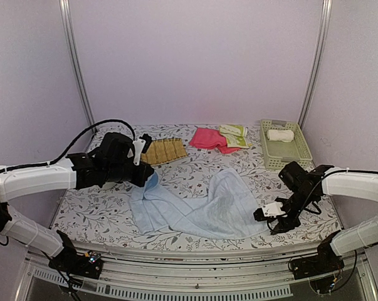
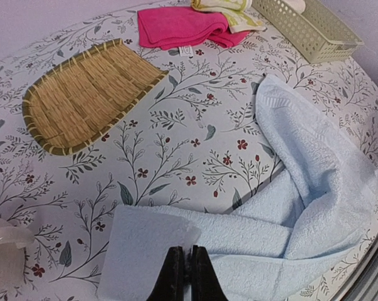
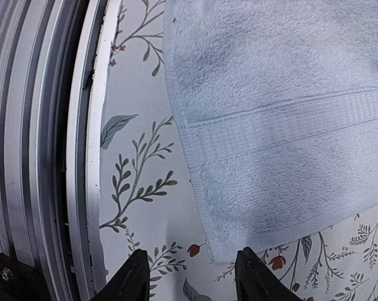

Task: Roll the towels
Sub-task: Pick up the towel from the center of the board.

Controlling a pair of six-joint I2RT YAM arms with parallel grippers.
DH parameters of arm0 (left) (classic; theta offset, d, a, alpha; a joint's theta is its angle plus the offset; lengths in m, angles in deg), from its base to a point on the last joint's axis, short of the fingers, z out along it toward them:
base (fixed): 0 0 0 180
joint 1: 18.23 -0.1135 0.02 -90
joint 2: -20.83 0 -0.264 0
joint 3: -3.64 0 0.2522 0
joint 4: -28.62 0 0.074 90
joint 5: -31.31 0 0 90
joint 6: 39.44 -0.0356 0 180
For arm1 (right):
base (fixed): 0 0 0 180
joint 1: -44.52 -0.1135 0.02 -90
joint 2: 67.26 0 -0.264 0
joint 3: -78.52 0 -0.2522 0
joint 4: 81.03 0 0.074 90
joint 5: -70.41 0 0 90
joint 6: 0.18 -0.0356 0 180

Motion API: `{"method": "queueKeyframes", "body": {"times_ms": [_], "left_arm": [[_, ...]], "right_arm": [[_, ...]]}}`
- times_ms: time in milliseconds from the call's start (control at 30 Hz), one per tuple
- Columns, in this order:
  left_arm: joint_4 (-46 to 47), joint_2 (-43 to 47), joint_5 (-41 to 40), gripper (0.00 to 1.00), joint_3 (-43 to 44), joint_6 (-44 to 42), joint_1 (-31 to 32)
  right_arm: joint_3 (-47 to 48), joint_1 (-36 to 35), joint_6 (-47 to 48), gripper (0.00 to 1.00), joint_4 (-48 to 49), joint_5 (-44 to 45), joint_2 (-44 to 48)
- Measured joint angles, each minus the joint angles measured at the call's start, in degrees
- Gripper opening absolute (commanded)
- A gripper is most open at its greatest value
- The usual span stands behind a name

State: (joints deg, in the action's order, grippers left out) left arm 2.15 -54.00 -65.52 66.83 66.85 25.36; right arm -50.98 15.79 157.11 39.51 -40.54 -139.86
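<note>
A light blue towel (image 1: 201, 210) lies crumpled and partly spread across the front middle of the table. My left gripper (image 2: 187, 251) is shut on its left corner, and that flap (image 2: 145, 248) is lifted off the table; in the top view the left gripper (image 1: 150, 179) sits at the towel's upper left. My right gripper (image 3: 195, 257) stands open just short of the towel's near right corner (image 3: 223, 248), holding nothing. A pink towel (image 1: 207, 138) and a pale yellow-green towel (image 1: 234, 135) lie at the back. A rolled cream-white towel (image 1: 280, 135) lies in the basket.
A tan woven mat (image 1: 163, 151) lies at the back left, just behind the left gripper. The pale green lattice basket (image 1: 289, 157) stands at the back right. The table's metal front rail (image 3: 82, 157) runs close beside the right gripper.
</note>
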Motion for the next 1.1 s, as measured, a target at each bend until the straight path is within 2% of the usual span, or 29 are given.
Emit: {"method": "queueKeyframes", "body": {"times_ms": [167,433,533,600,700,833,967,1100], "left_arm": [[0.0,0.2,0.0,0.00,-0.5,0.1,0.0],[0.0,0.2,0.0,0.00,-0.5,0.0,0.0],[0.0,0.2,0.0,0.00,-0.6,0.0,0.0],[0.0,0.2,0.0,0.00,-0.7,0.0,0.0],[0.0,0.2,-0.1,0.00,-0.9,0.0,0.0],[-0.1,0.2,-0.3,0.00,-1.1,0.0,0.0],[-0.8,0.2,-1.6,0.00,-1.1,-0.1,0.0],[-3.3,0.6,-3.9,0.00,0.5,-0.9,-0.4]], "right_arm": [[0.0,-0.3,-0.3,0.45,2.9,2.8,-2.2],[-0.6,-1.0,-0.7,0.34,6.3,5.6,-5.3],[-1.7,-1.6,-0.6,0.26,7.5,6.7,-5.3],[-2.2,-1.9,-0.6,0.16,8.6,7.1,-5.0],[-2.9,-2.2,-0.6,0.06,10.1,7.4,-4.2],[-2.6,-2.3,-1.9,0.03,10.6,8.3,-3.9],[3.3,0.6,-3.8,0.03,7.0,6.7,-3.8],[17.4,7.6,-6.7,0.03,4.7,3.0,-5.0]]}}
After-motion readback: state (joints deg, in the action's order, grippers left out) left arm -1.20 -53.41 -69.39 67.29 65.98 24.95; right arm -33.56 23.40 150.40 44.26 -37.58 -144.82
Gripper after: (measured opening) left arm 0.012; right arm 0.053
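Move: The light-blue towel's near right corner lies just under the open right fingers, about 2 cm ahead, 1 cm left and 3 cm down. The towel's far corner is some 23 cm ahead and 14 cm left of that hand; the green basket stands roughly 32 cm ahead and 8 cm to its right. From the left hand, already holding the other end raised, the near right corner is about 39 cm right, 13 cm back and 16 cm down. The towel's near right corner gets pinched: the right hand eases down about 3 cm and forward 2 cm, shuts its fingers on the cloth, then quickly lifts it up and forward, some 10 cm each way, fingertips tipping forward and the wrist turning roughly 15 degrees clockwise. The left hand keeps its grip on the other end, shifting about 1.5 cm left late on. ##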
